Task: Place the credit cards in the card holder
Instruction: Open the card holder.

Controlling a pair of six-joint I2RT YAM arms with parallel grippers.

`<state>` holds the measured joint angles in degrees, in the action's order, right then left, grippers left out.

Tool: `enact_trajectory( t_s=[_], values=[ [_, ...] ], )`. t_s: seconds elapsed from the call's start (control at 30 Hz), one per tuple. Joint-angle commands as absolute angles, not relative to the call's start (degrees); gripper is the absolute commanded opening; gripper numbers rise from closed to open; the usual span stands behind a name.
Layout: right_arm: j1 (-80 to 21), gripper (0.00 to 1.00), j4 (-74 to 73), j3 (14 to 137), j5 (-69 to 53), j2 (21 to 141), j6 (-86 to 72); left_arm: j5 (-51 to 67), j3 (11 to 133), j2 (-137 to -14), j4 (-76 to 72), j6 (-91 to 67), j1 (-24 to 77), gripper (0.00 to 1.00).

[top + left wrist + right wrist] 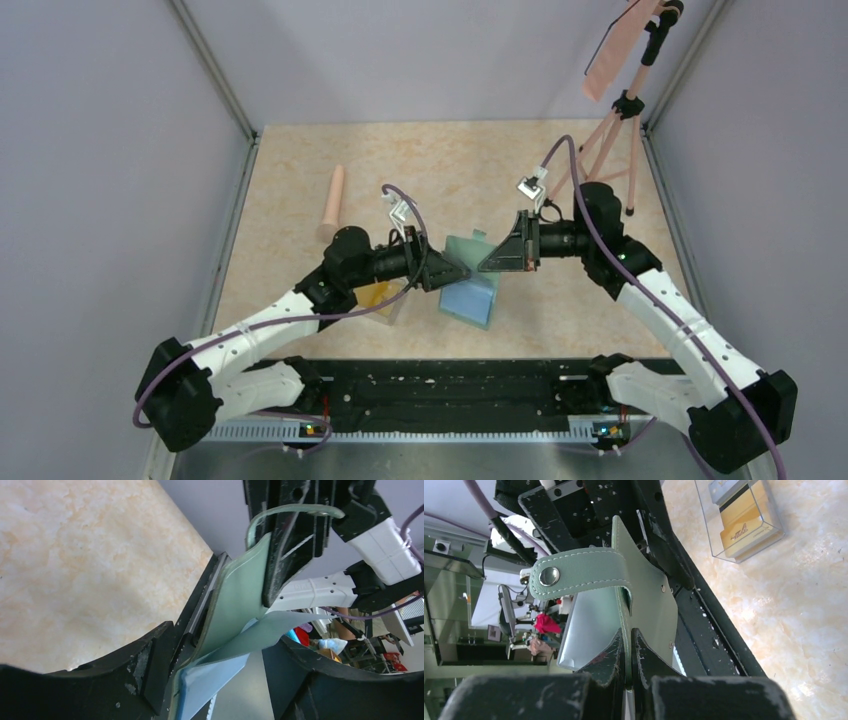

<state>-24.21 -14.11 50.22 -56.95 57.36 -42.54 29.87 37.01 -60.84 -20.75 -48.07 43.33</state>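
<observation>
The card holder (465, 252), a muted-green wallet, hangs open above the middle of the table between both grippers. My right gripper (628, 636) is shut on its green cover (646, 600), just under the snap tab (579, 571). My left gripper (222, 640) stands open around the wallet's lower part. The green cover (235, 600) lies against its left finger, and pale blue pocket pages (215, 680) fan into the gap. The credit cards (744, 527), yellow-orange ones, stand in a clear box (385, 298) on the table under the left arm. No card is in either gripper.
A pink cylinder (333, 200) lies at the back left. A pink tripod (620, 120) stands at the back right corner. A black rail (450, 385) runs along the near edge. Walls close in both sides.
</observation>
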Motion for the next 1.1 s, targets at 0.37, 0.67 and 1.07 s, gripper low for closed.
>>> enact_trajectory(
  t_s=[0.37, 0.67, 1.07],
  values=[
    [-23.86, 0.25, -12.26, 49.74, -56.41, 58.71, -41.88, 33.35, 36.12, -59.63, -27.41, -51.95, 41.39, 0.04],
    [-22.32, 0.8, -27.33, 55.04, -48.98, 59.2, -28.08, 32.41, 41.91, -59.31, -5.84, -44.76, 40.61, 0.0],
    [-23.15, 0.96, -34.71, 57.21, -48.69, 61.43, -17.95, 44.68, 51.09, -68.86, 7.84, -39.24, 41.14, 0.0]
  ],
)
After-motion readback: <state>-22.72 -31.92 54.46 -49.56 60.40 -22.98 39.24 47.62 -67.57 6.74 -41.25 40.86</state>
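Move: The card holder is held by the right fingers, and its near-left side already stands between the left hand's open fingers. Its middle lies about 3 cm right, 2 cm back and 3 cm below the left hand, and roughly 4 cm left, 4 cm back and 4 cm below the right hand. The clear card box is on the table, some 19 cm to the left hand's left, 2 cm farther out and about 24 cm below it. The left hand rises about 1.5 cm while its open fingers shut and pinch the left side of the card holder, then carries it down some 6 cm from there, edging back as the fingertips tip down about 15 degrees. Once the left grip is shut or nearly so, the right hand spreads its fingers almost fully to let go of the flap side, dropping about 4.5 cm and drawing some 2 cm right and a little forward, tips dipping. ##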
